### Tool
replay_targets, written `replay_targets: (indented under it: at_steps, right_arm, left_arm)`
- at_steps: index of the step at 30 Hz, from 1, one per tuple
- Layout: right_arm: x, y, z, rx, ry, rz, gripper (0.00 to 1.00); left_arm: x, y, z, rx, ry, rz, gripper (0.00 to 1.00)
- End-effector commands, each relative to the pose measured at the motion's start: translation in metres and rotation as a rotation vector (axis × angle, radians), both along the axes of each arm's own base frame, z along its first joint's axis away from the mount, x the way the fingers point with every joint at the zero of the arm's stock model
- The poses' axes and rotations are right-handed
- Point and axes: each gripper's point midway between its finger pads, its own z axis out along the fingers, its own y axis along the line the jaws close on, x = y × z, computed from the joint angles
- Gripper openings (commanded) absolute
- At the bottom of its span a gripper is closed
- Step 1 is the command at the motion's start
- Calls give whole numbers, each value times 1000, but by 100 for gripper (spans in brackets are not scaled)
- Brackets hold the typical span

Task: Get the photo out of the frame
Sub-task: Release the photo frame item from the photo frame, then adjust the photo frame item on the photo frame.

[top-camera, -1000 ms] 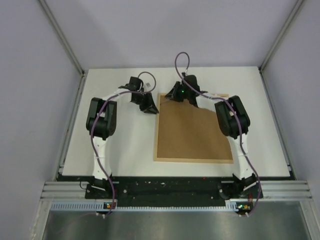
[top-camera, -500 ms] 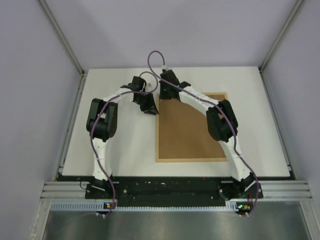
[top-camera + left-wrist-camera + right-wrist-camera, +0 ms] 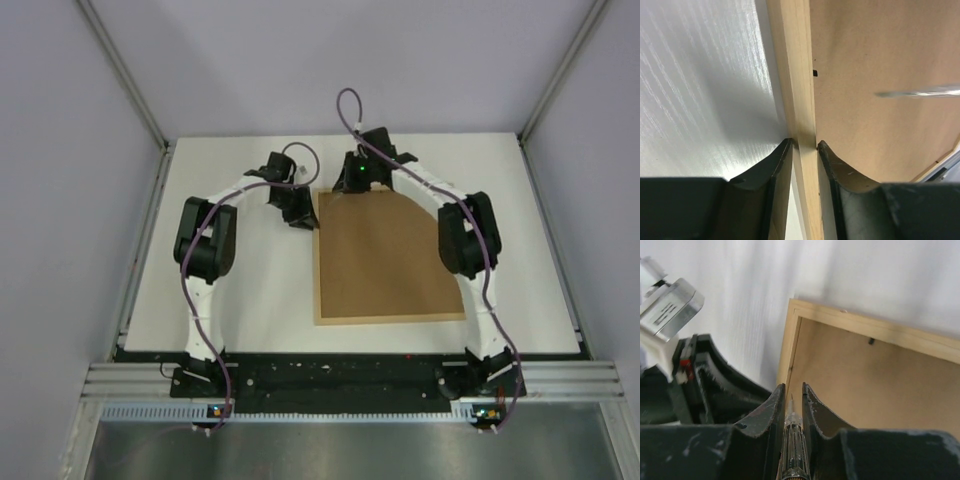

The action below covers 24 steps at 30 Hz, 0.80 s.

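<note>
The frame (image 3: 392, 320) lies face down on the white table, its plain brown backing board (image 3: 385, 255) on top. The photo is hidden under that board. My left gripper (image 3: 299, 214) is shut on the frame's left wooden rail (image 3: 799, 75) near the far left corner, one finger on each side of it (image 3: 804, 145). My right gripper (image 3: 358, 183) hovers over the same corner, shut on a thin clear-handled screwdriver (image 3: 792, 440). Its tip, just past the gripper (image 3: 792, 388), points at the seam between rail (image 3: 789, 335) and board (image 3: 865, 390).
Small black retaining tabs (image 3: 815, 73) (image 3: 871, 341) sit at the board's edge. The screwdriver's shaft (image 3: 920, 92) crosses above the board. The left arm's wrist (image 3: 705, 385) is close beside the right fingers. Grey walls enclose the table (image 3: 240, 290).
The right gripper swung left over the frame's far left corner, then came back right a little. The frame turned slightly and now lies squarer to the table. The left gripper barely moved.
</note>
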Motion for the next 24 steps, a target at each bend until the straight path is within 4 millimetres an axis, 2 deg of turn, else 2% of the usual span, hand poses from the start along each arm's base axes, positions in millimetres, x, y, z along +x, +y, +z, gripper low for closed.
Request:
replay_targets:
  at_steps: [1,2,5,9,13,17,24]
  right_arm:
    - [-13,-22,115,262,-146,136,0]
    - [-20,-32,109,271,-134,152,0]
    - [-34,-67,113,308,-133,174,0]
    - [-54,-95,110,296,-153,182,0]
    - [-70,-102,85,258,-153,184,0]
    - [-75,-104,58,255,-122,177,0]
    - [-76,-106,46,234,-112,183,0]
  left_arm:
    - [20,-8,37,-3,-131,-33,37]
    - [24,-6,42,14,-151,-37,41]
    - [37,0,50,69,-192,-32,48]
    - [54,4,47,143,-211,-21,49]
    - [59,3,28,213,-184,-26,50]
    - [55,1,7,267,-151,-32,50]
    - [56,-8,2,317,-171,-48,50]
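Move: The left hand already straddles the frame's left rail; the near tab on that rail's inner edge lies about 6 cm ahead of the left hand, 1 cm to its right and 1 cm lower, and the far-left corner some 12 cm ahead, in line with it. The right hand holds the tool; from it the same tab is about 4 cm ahead, 6 cm left and 6 cm below. The far rail's tab sits some 9 cm ahead of the right hand and 2 cm right, equally low. Rightward and back over the backing board, the right hand draws the still-gripped tool away from the near tab, about 11 cm right and 9 cm back, rising 8 cm before sinking partway. The left opens, lifts off the rail, hops some 6 cm forward in a 5 cm arc, tilts its fingers more steeply and comes down astride the rail by that tab. ##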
